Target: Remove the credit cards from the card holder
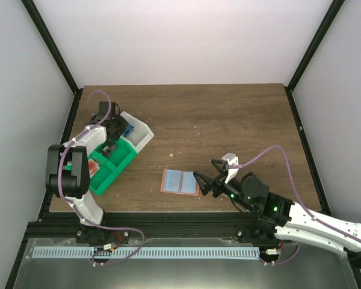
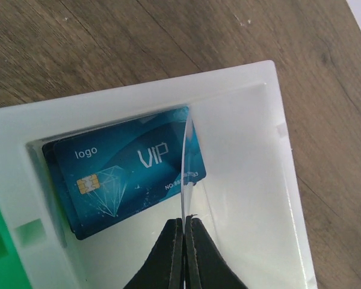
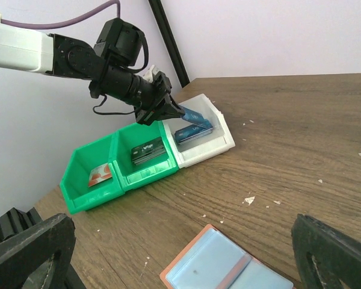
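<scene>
The card holder (image 1: 180,181) lies open on the table, light blue with salmon edging, its pockets looking empty in the right wrist view (image 3: 222,268). My right gripper (image 1: 200,183) stands open at its right edge, fingers wide on either side (image 3: 182,229). My left gripper (image 2: 185,221) is shut on a blue credit card (image 3: 192,115), seen edge-on (image 2: 185,174), tilted above the white tray (image 2: 271,156). Another blue VIP card (image 2: 126,171) lies flat in that tray. Dark cards (image 3: 147,150) and a red and white card (image 3: 100,175) lie in the green tray (image 3: 126,183).
The green tray (image 1: 105,177) and the white tray (image 1: 145,135) stand side by side at the left of the table, under the left arm. Small white crumbs (image 3: 248,199) dot the wood. Black frame posts edge the table.
</scene>
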`<state>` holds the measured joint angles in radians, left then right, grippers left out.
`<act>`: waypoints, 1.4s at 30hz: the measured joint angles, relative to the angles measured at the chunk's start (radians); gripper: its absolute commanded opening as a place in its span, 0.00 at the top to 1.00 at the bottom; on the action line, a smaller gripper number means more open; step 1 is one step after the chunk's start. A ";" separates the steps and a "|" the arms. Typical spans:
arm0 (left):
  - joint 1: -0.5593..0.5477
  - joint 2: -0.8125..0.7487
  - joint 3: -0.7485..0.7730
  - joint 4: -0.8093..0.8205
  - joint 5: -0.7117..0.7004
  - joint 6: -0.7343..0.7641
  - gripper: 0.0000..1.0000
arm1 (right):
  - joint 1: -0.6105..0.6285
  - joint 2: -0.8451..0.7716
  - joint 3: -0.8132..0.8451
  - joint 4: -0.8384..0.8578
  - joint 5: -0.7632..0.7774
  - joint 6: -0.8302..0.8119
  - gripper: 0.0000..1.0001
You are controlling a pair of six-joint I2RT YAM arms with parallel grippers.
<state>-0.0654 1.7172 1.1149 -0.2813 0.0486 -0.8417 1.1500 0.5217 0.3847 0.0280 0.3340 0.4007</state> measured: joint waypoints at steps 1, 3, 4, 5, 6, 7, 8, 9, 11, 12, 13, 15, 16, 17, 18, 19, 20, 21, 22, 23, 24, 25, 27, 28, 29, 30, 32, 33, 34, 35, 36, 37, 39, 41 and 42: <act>0.000 0.006 0.000 0.000 0.001 0.000 1.00 | 0.000 0.000 0.000 0.000 0.000 0.001 0.00; 0.000 0.014 0.000 0.003 0.000 0.001 1.00 | 0.000 0.001 0.000 -0.002 0.003 0.002 0.00; 0.000 0.014 0.000 0.004 0.000 0.002 1.00 | 0.000 0.001 0.000 -0.002 0.005 0.002 0.00; 0.000 0.014 0.000 0.004 -0.001 0.002 1.00 | 0.000 0.001 0.000 -0.003 0.008 0.002 0.00; 0.000 0.014 0.000 0.006 -0.001 0.005 1.00 | 0.000 0.001 0.000 -0.005 0.010 0.003 0.00; 0.000 0.014 0.000 0.008 -0.001 0.005 0.99 | 0.000 0.001 0.000 -0.006 0.011 0.004 0.00; 0.000 0.014 0.000 0.009 -0.001 0.005 0.96 | 0.000 0.001 0.000 -0.007 0.013 0.005 0.00; 0.000 0.014 0.000 0.010 0.000 0.006 0.94 | 0.000 0.001 0.000 -0.009 0.015 0.005 0.00; 0.000 0.014 -0.002 0.019 0.005 0.008 0.93 | 0.000 0.001 0.000 -0.013 0.016 0.006 0.00; 0.000 0.014 -0.004 0.023 0.007 0.008 0.92 | 0.000 0.001 0.000 -0.014 0.016 0.008 0.00; 0.000 0.014 -0.005 0.024 0.008 0.007 0.91 | 0.000 0.002 0.000 -0.015 0.016 0.008 0.00; 0.000 0.014 -0.005 0.025 0.011 0.006 0.88 | 0.000 0.003 0.000 -0.018 0.016 0.009 0.00; 0.000 0.014 -0.005 0.026 0.013 0.007 0.87 | 0.000 0.003 0.000 -0.021 0.016 0.009 0.00; 0.000 0.014 -0.005 0.026 0.014 0.008 0.87 | 0.000 0.003 0.000 -0.023 0.017 0.009 0.00; 0.000 0.014 -0.005 0.026 0.016 0.008 0.86 | 0.000 0.003 0.000 -0.024 0.018 0.009 0.00; 0.000 0.014 -0.005 0.026 0.017 0.009 0.85 | 0.000 0.003 0.000 -0.026 0.019 0.009 0.00; 0.000 0.014 -0.005 0.025 0.017 0.009 0.85 | 0.000 0.003 0.000 -0.028 0.019 0.009 0.00; 0.000 0.014 -0.005 0.025 0.017 0.009 0.83 | 0.000 0.003 0.000 -0.029 0.019 0.009 0.00; 0.000 0.014 -0.005 0.025 0.017 0.009 0.83 | 0.000 0.003 0.000 -0.031 0.020 0.009 0.00; 0.000 0.014 -0.005 0.024 0.017 0.009 0.82 | 0.000 0.003 0.000 -0.033 0.020 0.009 0.00; 0.000 0.014 -0.005 0.024 0.016 0.009 0.81 | 0.000 0.002 0.000 -0.037 0.021 0.009 0.00; 0.000 0.014 -0.005 0.023 0.016 0.008 0.80 | 0.000 0.002 0.000 -0.040 0.023 0.010 0.00; 0.000 0.014 -0.005 0.021 0.016 0.010 0.76 | 0.000 0.002 0.000 -0.045 0.026 0.011 0.00; 0.000 0.014 -0.005 0.019 0.014 0.009 0.74 | 0.000 0.002 0.000 -0.045 0.027 0.012 0.00; 0.000 0.014 -0.005 0.017 0.011 0.009 0.73 | 0.000 0.002 0.000 -0.046 0.028 0.013 0.00; 0.000 0.014 -0.005 0.016 0.008 0.012 0.72 | 0.000 0.002 0.000 -0.047 0.029 0.013 0.00; 0.000 0.014 -0.005 0.015 0.003 0.014 0.71 | 0.000 0.002 0.000 -0.047 0.030 0.013 0.00; 0.000 0.014 -0.005 0.014 0.000 0.015 0.70 | 0.000 0.002 0.000 -0.047 0.030 0.012 0.00; 0.000 0.013 -0.005 0.014 -0.002 0.017 0.70 | 0.000 0.002 0.000 -0.048 0.031 0.012 0.00; 0.000 0.013 -0.005 0.013 -0.006 0.020 0.70 | 0.000 0.002 0.000 -0.050 0.031 0.011 0.00; 0.000 0.013 -0.005 0.013 -0.010 0.024 0.69 | 0.000 0.002 0.000 -0.051 0.032 0.011 0.00; 0.000 0.011 -0.005 0.010 -0.017 0.029 0.69 | 0.000 0.002 0.000 -0.051 0.034 0.011 0.00; 0.000 0.001 -0.005 0.003 -0.029 0.035 0.67 | 0.000 0.002 0.000 -0.053 0.034 0.011 0.00; 0.000 -0.011 -0.005 0.002 -0.039 0.039 0.62 | 0.000 0.002 0.000 -0.054 0.034 0.011 0.00; 0.000 -0.019 -0.005 0.002 -0.046 0.040 0.59 | 0.000 0.003 0.000 -0.055 0.034 0.012 0.00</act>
<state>-0.0654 1.6978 1.1103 -0.2798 0.0029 -0.8017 1.1500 0.5243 0.3847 -0.0265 0.3679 0.4126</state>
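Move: The left hand, pinching a blue card, is already over the white bin; the stack of blue cards there lies some 6 cm below and about 1 cm ahead, neither left nor right. From that hand, the dark cards in the green bin are about 9 cm back and 7 cm left, the red-and-white card roughly 19 cm back and 12 cm left. From the right hand the blue stack is about 28 cm ahead, 34 cm left and 20 cm below. Nearly still over the blue stack, the left hand opens about a third, releasing its card, then rises some 1 cm. ##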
